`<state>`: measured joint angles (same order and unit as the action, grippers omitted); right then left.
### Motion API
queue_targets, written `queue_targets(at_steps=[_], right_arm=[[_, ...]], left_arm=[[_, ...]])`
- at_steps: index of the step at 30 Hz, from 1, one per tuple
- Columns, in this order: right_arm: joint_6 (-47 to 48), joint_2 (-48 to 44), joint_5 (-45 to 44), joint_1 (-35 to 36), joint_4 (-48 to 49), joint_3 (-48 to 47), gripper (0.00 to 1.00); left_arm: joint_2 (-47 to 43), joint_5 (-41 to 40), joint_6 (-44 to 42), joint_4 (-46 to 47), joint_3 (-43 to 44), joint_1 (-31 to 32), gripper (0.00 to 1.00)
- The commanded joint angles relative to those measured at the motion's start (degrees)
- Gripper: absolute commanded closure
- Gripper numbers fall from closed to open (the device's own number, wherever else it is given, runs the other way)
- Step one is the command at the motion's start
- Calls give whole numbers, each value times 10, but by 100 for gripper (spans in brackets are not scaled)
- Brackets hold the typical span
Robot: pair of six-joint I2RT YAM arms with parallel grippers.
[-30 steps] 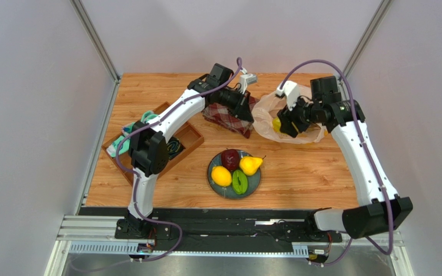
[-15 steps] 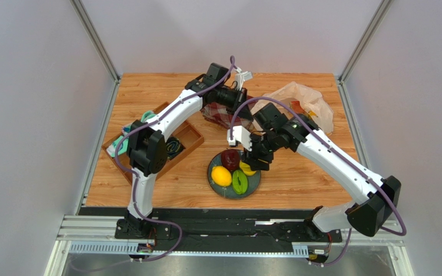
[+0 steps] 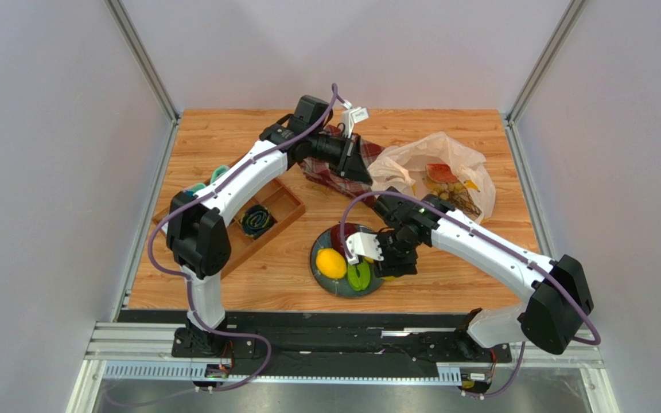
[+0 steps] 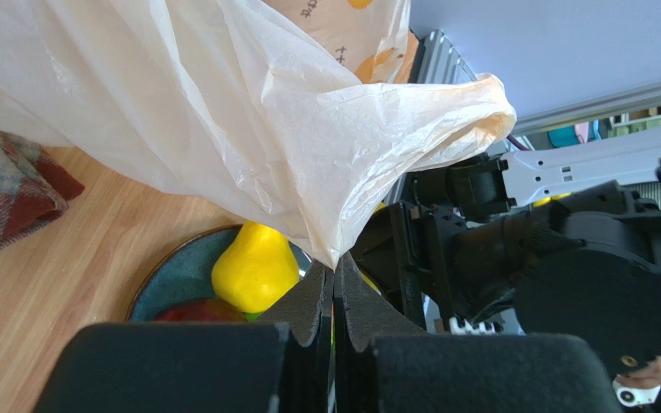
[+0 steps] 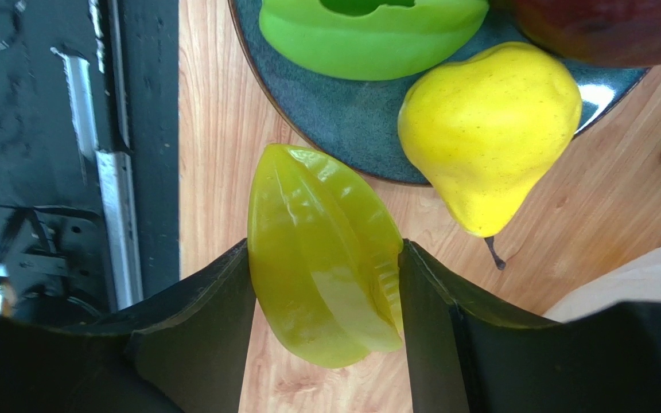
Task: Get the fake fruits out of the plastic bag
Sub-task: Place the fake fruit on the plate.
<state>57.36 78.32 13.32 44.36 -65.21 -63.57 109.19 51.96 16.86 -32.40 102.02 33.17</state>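
Note:
The beige plastic bag (image 3: 433,163) lies at the back right, with a red watermelon slice (image 3: 440,173) and other pieces showing through it. My left gripper (image 3: 358,168) is shut on the bag's (image 4: 248,112) edge, and the left gripper (image 4: 336,275) holds that edge up. My right gripper (image 3: 390,258) hovers at the near right rim of the blue plate (image 3: 321,245). The right gripper (image 5: 325,249) is shut on a yellow-green star fruit (image 5: 321,267). On the plate (image 5: 342,120) lie a yellow pear (image 5: 489,129), a green piece (image 5: 368,34) and a dark red fruit (image 5: 601,21). A lemon (image 3: 331,263) lies there too.
A red plaid cloth (image 3: 325,176) lies under the left arm beside the bag. A wooden tray (image 3: 286,206) with coiled black and teal items sits at the left. Grey walls close in the table on three sides.
My right gripper has left the bag and swung down to the plate's near right rim with the star fruit in it. The left gripper has shifted slightly left, still holding the bag's edge.

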Motion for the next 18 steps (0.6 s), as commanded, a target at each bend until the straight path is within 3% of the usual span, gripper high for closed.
queue_targets(at_steps=[1, 5, 11, 18], right_arm=[[94, -46, -17, 12, 63, 37, 60], [119, -78, -23, 32, 161, 112, 57], [65, -25, -29, 64, 197, 98, 57], [86, 2, -32, 66, 215, 101, 54]], left_arm=[[-35, 4, -50, -20, -9, -2, 100], [-42, -9, -79, -36, -22, -2, 100], [-42, 2, -55, -20, -33, -1, 100], [-37, -12, -66, -27, -19, 0, 100]])
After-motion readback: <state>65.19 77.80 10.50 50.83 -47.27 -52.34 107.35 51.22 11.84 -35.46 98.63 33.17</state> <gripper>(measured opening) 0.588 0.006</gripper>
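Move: The plate, where the star fruit in the right fingers is bound, has its centre about 12 cm left of that hand, 4 cm ahead and 10 cm below. On it the green fruit lies some 10 cm to the hand's left and 1 cm ahead, the pear 6 cm left and 6 cm ahead, the apple roughly 13 cm left and 9 cm ahead. From the left hand, the plate is about 11 cm back, 2 cm left and 24 cm down. The yellow-green star fruit, still pinched in the right fingers, is lowered steadily about 4 cm, and after a first straight sinking is also carried some 3 cm left, towards the plate beside the green fruit and pear. The wrist turns roughly 15 degrees counter-clockwise and swings its fingertips slightly forward. The left hand, shut on the bag's rim, eases about 2 cm down, back and left. ##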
